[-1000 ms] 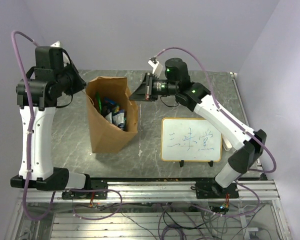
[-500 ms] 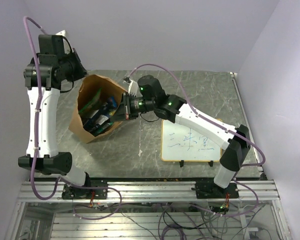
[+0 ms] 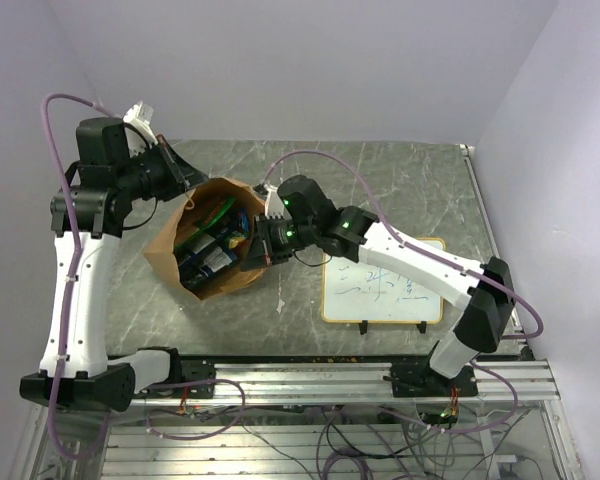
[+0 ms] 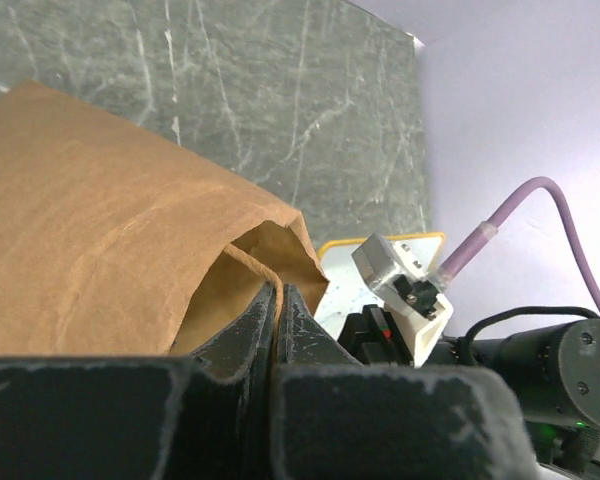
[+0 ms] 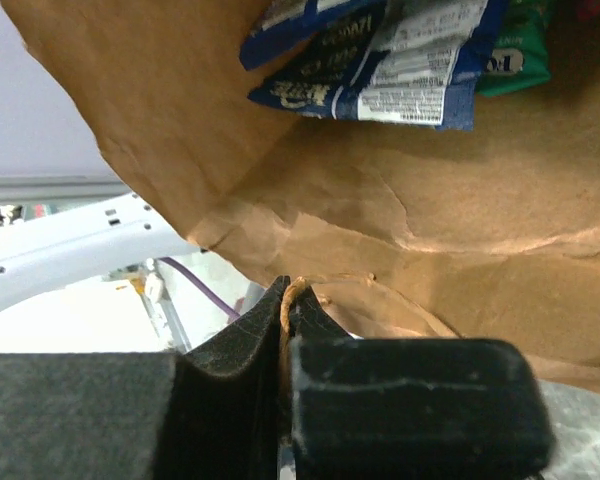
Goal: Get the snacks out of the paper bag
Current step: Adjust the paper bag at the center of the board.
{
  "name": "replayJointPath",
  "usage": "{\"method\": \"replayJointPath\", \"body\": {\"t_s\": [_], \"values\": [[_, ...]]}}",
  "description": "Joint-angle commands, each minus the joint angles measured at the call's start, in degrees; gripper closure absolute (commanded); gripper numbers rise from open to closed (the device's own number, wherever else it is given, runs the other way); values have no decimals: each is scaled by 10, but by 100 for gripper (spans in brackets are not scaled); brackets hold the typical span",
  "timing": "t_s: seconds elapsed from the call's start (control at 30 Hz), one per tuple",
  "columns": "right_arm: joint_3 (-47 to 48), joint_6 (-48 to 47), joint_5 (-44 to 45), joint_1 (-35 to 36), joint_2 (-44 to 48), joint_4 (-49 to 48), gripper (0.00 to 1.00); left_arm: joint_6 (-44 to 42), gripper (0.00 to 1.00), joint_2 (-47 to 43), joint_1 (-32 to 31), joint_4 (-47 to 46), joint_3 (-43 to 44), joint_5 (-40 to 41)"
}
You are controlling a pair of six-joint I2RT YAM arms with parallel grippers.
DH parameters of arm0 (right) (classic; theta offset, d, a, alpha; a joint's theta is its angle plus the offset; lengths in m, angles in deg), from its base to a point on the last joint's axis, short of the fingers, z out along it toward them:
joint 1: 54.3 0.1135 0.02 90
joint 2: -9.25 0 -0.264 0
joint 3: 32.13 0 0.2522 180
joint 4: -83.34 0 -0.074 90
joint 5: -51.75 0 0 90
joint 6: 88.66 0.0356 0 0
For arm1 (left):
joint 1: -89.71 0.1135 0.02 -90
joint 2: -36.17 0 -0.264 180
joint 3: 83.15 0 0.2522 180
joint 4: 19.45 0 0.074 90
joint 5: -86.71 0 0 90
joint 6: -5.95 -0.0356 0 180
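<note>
The brown paper bag [image 3: 170, 258] is held tilted, its mouth turned up toward the top camera. Several snacks [image 3: 212, 245] show inside: blue pouches [image 5: 380, 60] and a green packet [image 5: 515, 50]. My left gripper [image 3: 193, 185] is shut on the bag's far string handle; the left wrist view shows the string handle [image 4: 280, 235] pinched at that gripper [image 4: 278, 290]. My right gripper [image 3: 252, 250] is shut at the near right rim. In the right wrist view the tan string handle [image 5: 380, 285] and the paper run into that gripper [image 5: 288, 290].
An orange-framed whiteboard [image 3: 385, 280] with blue writing lies on the marble table [image 3: 380, 180], right of the bag and under the right forearm. Purple cables loop over both arms. The metal rail with the arm bases [image 3: 310, 385] runs along the near edge.
The bag stood upright a second ago and is now tilted. Both grippers have kept hold of its handles; the right one swung left and toward the near edge, and the left arm shifted.
</note>
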Motion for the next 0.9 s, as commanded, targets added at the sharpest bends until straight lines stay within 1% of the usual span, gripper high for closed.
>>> {"method": "replayJointPath", "body": {"t_s": [0.0,0.07,0.2,0.27,0.4,0.47,0.57,0.63,0.73,0.87], "values": [[-13,-44,35,20,26,37,98,39,93,-27,2,-52,-24,-60],[-12,-53,56,25,32,58,96,41,93,-35,1,-51,-31,-64],[-7,-78,105,25,50,97,86,34,93,-40,1,-42,-31,-67],[-1,-102,131,25,62,121,79,31,93,-41,2,-38,-29,-70],[-1,-141,194,23,87,166,63,19,93,-43,2,-18,-20,-51],[-1,-160,225,22,96,186,59,19,93,-39,2,-11,-16,-41],[8,-190,252,19,102,216,58,24,93,-34,1,-10,-11,-35],[18,-209,275,19,105,235,55,30,93,-33,2,-17,-13,-37],[36,-252,293,19,110,241,49,32,93,-33,1,-18,-20,-32],[87,-326,286,19,102,203,39,41,93,-34,2,-18,-28,-29]]}}
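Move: The paper bag, tipped on the board with its mouth up, has its middle about 11 cm left of the right hand, 6 cm farther out and some 12 cm lower; that hand's shut fingers still pinch one handle. Its snacks lie about 11 cm left, 7 cm out and 16 cm below, and the whiteboard about 30 cm right, 5 cm out, 22 cm below. From the left hand, the bag is about 7 cm back, straight below by some 25 cm. The bag's handle comes free of the right fingers as they open to a little over half, that hand first dipping back and down a centimetre or two, then drawing about 10 cm right and slightly forward, away from the bag. It rolls and tips its fingers further down, some 35 degrees in all. The left hand keeps its pinch on the other handle, easing back about 2 cm. ##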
